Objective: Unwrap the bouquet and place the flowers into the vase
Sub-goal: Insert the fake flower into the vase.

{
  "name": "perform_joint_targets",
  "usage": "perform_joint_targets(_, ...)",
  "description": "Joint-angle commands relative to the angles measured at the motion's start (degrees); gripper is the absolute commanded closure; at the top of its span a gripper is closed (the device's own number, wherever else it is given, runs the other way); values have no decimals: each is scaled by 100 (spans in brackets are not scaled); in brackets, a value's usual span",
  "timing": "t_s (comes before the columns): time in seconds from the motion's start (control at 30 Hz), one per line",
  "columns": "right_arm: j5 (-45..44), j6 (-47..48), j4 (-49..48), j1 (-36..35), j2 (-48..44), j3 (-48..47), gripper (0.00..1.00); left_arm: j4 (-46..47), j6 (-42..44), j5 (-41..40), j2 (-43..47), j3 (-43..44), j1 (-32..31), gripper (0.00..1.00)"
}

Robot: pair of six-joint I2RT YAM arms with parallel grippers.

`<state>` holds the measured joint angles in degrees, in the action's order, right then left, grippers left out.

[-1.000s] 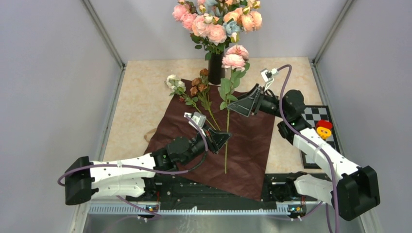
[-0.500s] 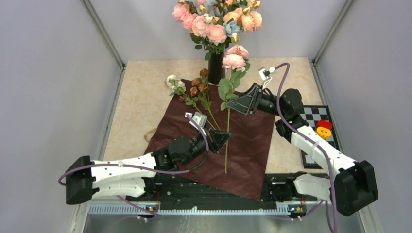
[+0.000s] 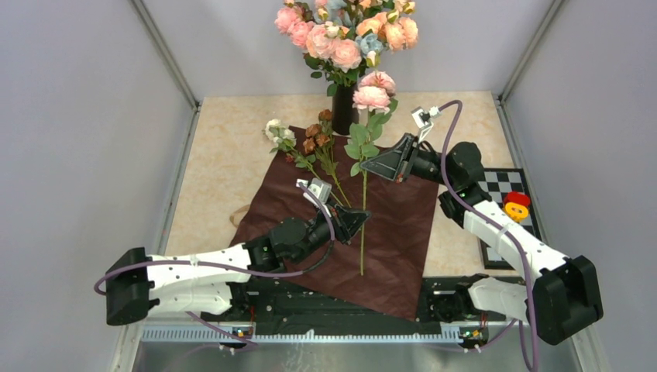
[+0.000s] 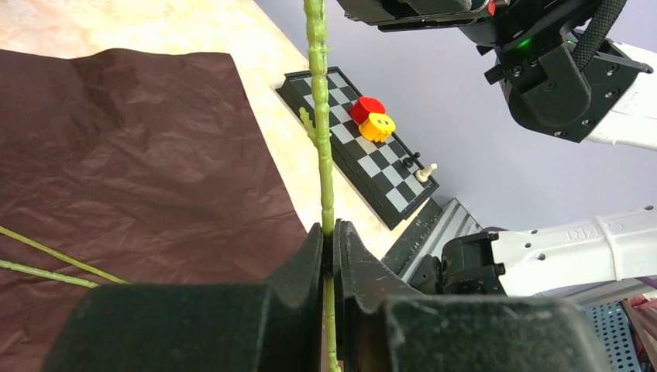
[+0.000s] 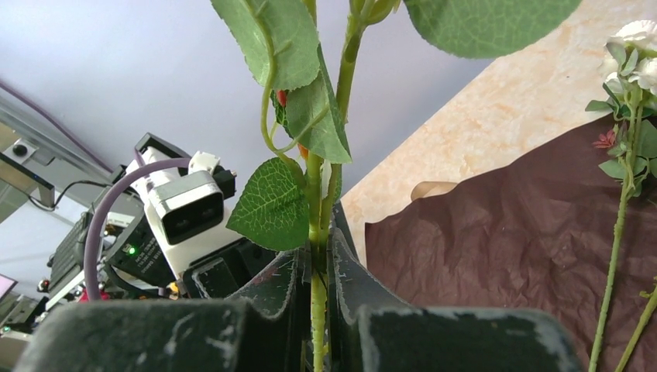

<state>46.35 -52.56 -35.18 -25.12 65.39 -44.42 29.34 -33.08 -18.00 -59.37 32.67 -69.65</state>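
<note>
The bouquet's maroon paper (image 3: 387, 232) lies spread flat on the table. On its far edge rest two of the flowers: a white rose (image 3: 275, 128) and brownish roses (image 3: 314, 136). A pale pink rose (image 3: 372, 97) stands nearly upright on its long green stem (image 3: 362, 232). My left gripper (image 3: 362, 217) (image 4: 328, 231) is shut on the stem's (image 4: 319, 116) lower part. Higher up, my right gripper (image 3: 366, 164) (image 5: 316, 244) is shut on the same stem (image 5: 316, 194), just under its leaves. The black vase (image 3: 343, 108) stands behind the paper, holding large peach, pink and blue blooms.
A chessboard (image 3: 503, 186) carrying a red and yellow piece (image 3: 517, 203) lies at the right edge of the table. A tan ribbon (image 3: 240, 213) sticks out from under the paper's left side. Grey walls enclose the table on three sides.
My right gripper has shut on the upper stem, where it stood open around it before. The pink rose has shifted slightly left. The left arm has stayed put.
</note>
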Motion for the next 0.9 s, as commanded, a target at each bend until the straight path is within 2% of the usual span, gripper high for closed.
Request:
perform_joint_targets(0.0,67,123,-326,-72,-57,-282,100,61,-53,-183,-100,314,-23,100)
perform_joint_targets(0.07,48,211,-262,-72,-113,-277,100,-59,-85,-205,-170,403,-14,100)
perform_joint_targets(0.1,31,291,-188,-72,-154,-285,100,-155,-129,-258,-205,453,-14,92)
perform_joint_targets(0.23,-241,867,446,-73,-420,-330,100,-354,-180,-440,-289,507,-14,47)
perform_joint_targets(0.33,-658,1413,1163,-80,-696,-420,100,-558,-63,-452,-270,586,15,9)
perform_joint_targets(0.37,-793,1614,1493,-80,-830,-459,100,-735,9,-434,-254,646,39,2)
perform_joint_targets(0.47,-1287,2170,2170,-88,-1100,-572,100,-1299,225,-104,-159,854,217,1)
perform_joint_targets(0.57,-1770,2649,2697,-89,-1290,-701,100,-1948,386,449,-33,1040,660,1)
perform_joint_targets(0.67,-2196,2923,3033,-89,-1406,-846,100,-2813,499,940,9,1264,1471,1)
perform_joint_targets(0.87,-3017,3197,3232,-91,-1219,-1465,100,-4394,928,1158,112,1741,2974,1)
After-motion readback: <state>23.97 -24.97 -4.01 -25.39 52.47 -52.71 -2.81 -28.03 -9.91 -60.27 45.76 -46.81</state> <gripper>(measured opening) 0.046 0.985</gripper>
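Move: Both hands still grip the pink flower's stem. From the left hand, the brown flowers' middle lies about 32 cm ahead, 6 cm left and 25 cm below, with the white flower some 9 cm farther left and 4 cm farther out than them. From the right hand, the vase stands roughly 38 cm ahead and 4 cm left, its middle 22 cm below; the pink blooms are about 12 cm ahead, 2 cm right and 12 cm above. The left fingers let go of the lower stem, opening wide, while the right fingers keep their pinch higher up. Once clear, the left hand speeds off about 10 cm forward and 8 cm left, sinking a little, towards the brown and white flowers. The right hand carries the pink flower some 5 cm right, also forward and up, swinging about 25 degrees clockwise and tipping its fingers up. ##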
